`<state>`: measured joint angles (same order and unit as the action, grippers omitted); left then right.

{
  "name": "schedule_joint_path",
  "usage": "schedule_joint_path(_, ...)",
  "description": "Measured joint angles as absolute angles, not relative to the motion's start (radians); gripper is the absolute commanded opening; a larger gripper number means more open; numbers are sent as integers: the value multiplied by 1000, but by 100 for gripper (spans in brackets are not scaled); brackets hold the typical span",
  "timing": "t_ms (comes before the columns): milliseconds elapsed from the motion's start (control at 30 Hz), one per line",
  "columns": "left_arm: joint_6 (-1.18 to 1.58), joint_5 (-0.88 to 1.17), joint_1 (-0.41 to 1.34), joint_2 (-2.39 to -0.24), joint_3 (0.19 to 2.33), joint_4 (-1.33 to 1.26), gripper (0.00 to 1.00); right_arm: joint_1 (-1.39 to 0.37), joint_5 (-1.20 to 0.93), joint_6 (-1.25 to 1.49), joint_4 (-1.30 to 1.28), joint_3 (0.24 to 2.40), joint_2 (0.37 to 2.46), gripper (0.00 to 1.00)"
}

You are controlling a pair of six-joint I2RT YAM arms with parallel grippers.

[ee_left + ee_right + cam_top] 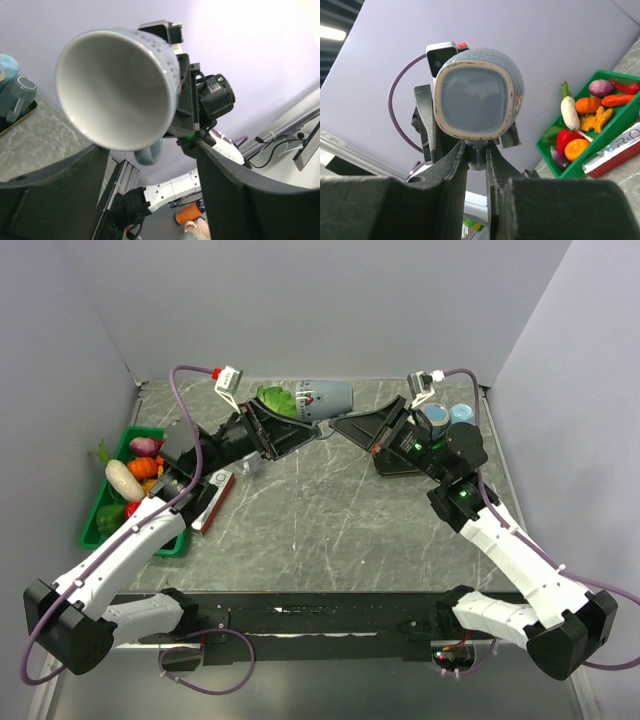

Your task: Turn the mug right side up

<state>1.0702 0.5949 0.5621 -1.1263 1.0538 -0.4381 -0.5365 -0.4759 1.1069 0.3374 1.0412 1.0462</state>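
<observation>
The mug [322, 398], grey-blue with a white inside, hangs on its side above the back of the table. My right gripper [479, 150] is shut on its handle [480, 146], and the mug's flat base [476, 100] faces the right wrist camera. From the left wrist camera I look straight into the mug's open mouth [117, 90], with the handle [148, 152] hanging below it. My left gripper [150, 167] reaches past the rim to the handle. Its jaws are spread wide and open, with nothing held between them. In the top view the left gripper [297, 432] meets the right gripper [335, 427] under the mug.
A green tray [98, 515] of toy vegetables sits at the left, with a red and white box [212, 502] beside it. Blue mugs [445, 418] stand at the back right. A green leafy item [274, 398] lies by the mug's mouth end. Walls close in the back and sides.
</observation>
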Motion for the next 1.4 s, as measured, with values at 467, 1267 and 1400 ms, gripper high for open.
schedule_joint_path(467, 1065, 537, 572, -1109, 1049, -422, 39, -632, -356, 1101, 382, 1041, 1084, 0)
schedule_joint_path(1267, 895, 259, 579, -1036, 1078, -93, 1, -688, -256, 994, 206, 1040, 1079, 100)
schedule_joint_path(1400, 797, 149, 579, -1062, 1159, 76, 1, -688, -173, 945, 29, 1045, 1055, 100)
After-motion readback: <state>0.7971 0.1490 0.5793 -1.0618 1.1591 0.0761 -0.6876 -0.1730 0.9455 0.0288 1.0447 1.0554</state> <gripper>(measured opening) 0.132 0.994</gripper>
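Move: The blue-grey mug hangs on its side in the air, mouth to the left, its handle pinched by the right fingers; its middle lies about 6 cm ahead of the left hand, 2 cm to its right and 2 cm above, and about 5 cm ahead and 2 cm left of the right hand. Roughly 38 cm below the left hand, the lettuce is about 36 cm ahead and 12 left, the glass cup about 20 ahead and 20 left. The left hand stays nearly in place and closes its open fingers on the mug's handle while the right hand, still pinching it, eases about 3 cm left towards the left hand; then the right fingers open wide, let go of the handle and sink away some 7 cm. The left hand keeps its pinch and carries the mug off forward, left and down, roughly 5 cm each way, turning some 30 degrees, mostly counter-clockwise. ##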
